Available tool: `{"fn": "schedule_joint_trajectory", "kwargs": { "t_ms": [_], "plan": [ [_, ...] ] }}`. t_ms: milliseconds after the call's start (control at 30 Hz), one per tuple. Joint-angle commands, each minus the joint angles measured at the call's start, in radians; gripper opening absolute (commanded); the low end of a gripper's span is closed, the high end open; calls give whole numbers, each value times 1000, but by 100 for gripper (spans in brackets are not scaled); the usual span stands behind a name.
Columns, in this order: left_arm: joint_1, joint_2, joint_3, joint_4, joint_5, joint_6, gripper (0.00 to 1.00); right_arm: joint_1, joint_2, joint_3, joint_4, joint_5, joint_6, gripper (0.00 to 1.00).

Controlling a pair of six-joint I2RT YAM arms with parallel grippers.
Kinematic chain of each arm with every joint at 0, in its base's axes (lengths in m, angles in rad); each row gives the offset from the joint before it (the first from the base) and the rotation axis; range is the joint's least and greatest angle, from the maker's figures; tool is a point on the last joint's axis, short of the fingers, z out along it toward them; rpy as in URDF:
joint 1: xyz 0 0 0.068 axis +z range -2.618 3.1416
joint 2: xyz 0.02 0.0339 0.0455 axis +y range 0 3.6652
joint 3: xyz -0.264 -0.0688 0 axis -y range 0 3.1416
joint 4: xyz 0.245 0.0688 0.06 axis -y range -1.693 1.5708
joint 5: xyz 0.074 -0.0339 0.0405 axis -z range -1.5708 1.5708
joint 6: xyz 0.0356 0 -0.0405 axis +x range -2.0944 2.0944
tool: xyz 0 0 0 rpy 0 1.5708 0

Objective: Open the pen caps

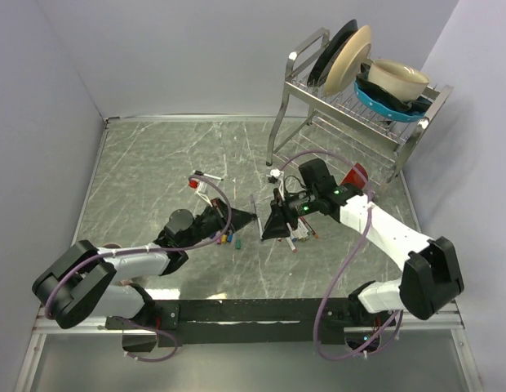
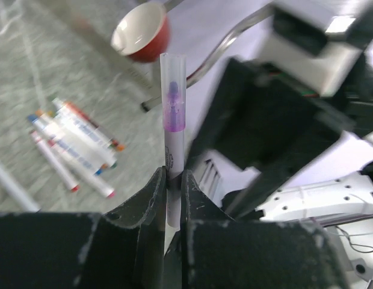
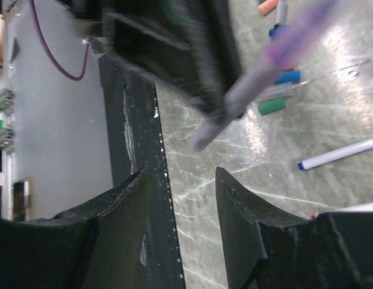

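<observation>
My left gripper (image 2: 173,174) is shut on a white pen barrel (image 2: 173,144) and holds it roughly level. The pen's far end (image 2: 173,90) is a clear sleeve with purple inside. I cannot tell whether a cap sits on it. In the top view that gripper (image 1: 250,219) meets my right gripper (image 1: 272,224) at the table's middle. In the right wrist view the same pen (image 3: 258,72) shows blurred, above and beyond my right gripper (image 3: 183,174), which is open with only tabletop between its fingers. Loose pen caps lie on the table: green (image 3: 271,106), blue (image 3: 287,77), orange (image 3: 268,7).
A pile of capped white pens (image 2: 72,144) lies on the marble table, under the right arm in the top view (image 1: 300,235). A blue-tipped pen (image 3: 337,155) lies apart. A red cup (image 2: 141,33) and a dish rack (image 1: 351,106) with plates and bowls stand behind.
</observation>
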Motion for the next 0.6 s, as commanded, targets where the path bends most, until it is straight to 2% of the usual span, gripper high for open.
{"fn": "schedule_joint_trajectory", "kwargs": {
  "t_ms": [0,367,467,500,533,567],
  "plan": [
    [-51,6,23,161,-103,-9,1,-2,25,13,50,-52,44,54],
    [-123,91,55,223,-138,-21,1,-7,30,0,84,-44,68,47],
    [-133,101,60,236,-140,-18,1,-5,36,3,84,-23,78,35],
    [-133,98,60,237,-143,-20,1,-5,39,3,79,-18,76,22],
    [-134,95,57,239,-148,-20,2,-7,50,11,73,-17,72,15],
    [-134,78,47,234,-163,-17,6,-7,54,17,53,-17,66,2]
  ]
}}
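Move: The left hand holds the purple pen upright; the right hand's open fingers lie about 3 cm to its right and 2 cm back, level with it. From the right hand, the pen's tail end is about 2 cm ahead, 3 cm left and 2 cm below. About 18 cm below the right hand, the loose white pen lies 7 cm ahead and 2 cm left, the uncapped pens 7 cm ahead and 8 cm right, the cap row 5 cm ahead and 13 cm left. The right fingers close on the tail end of the purple pen's grey body, beside the left fingertips; that hand otherwise almost holds its place, edging forward about 1 cm as the grip shuts. The left hand keeps its pinch and brings the pen roughly 2.5 cm to the right into that gap, also easing slightly back and up. ##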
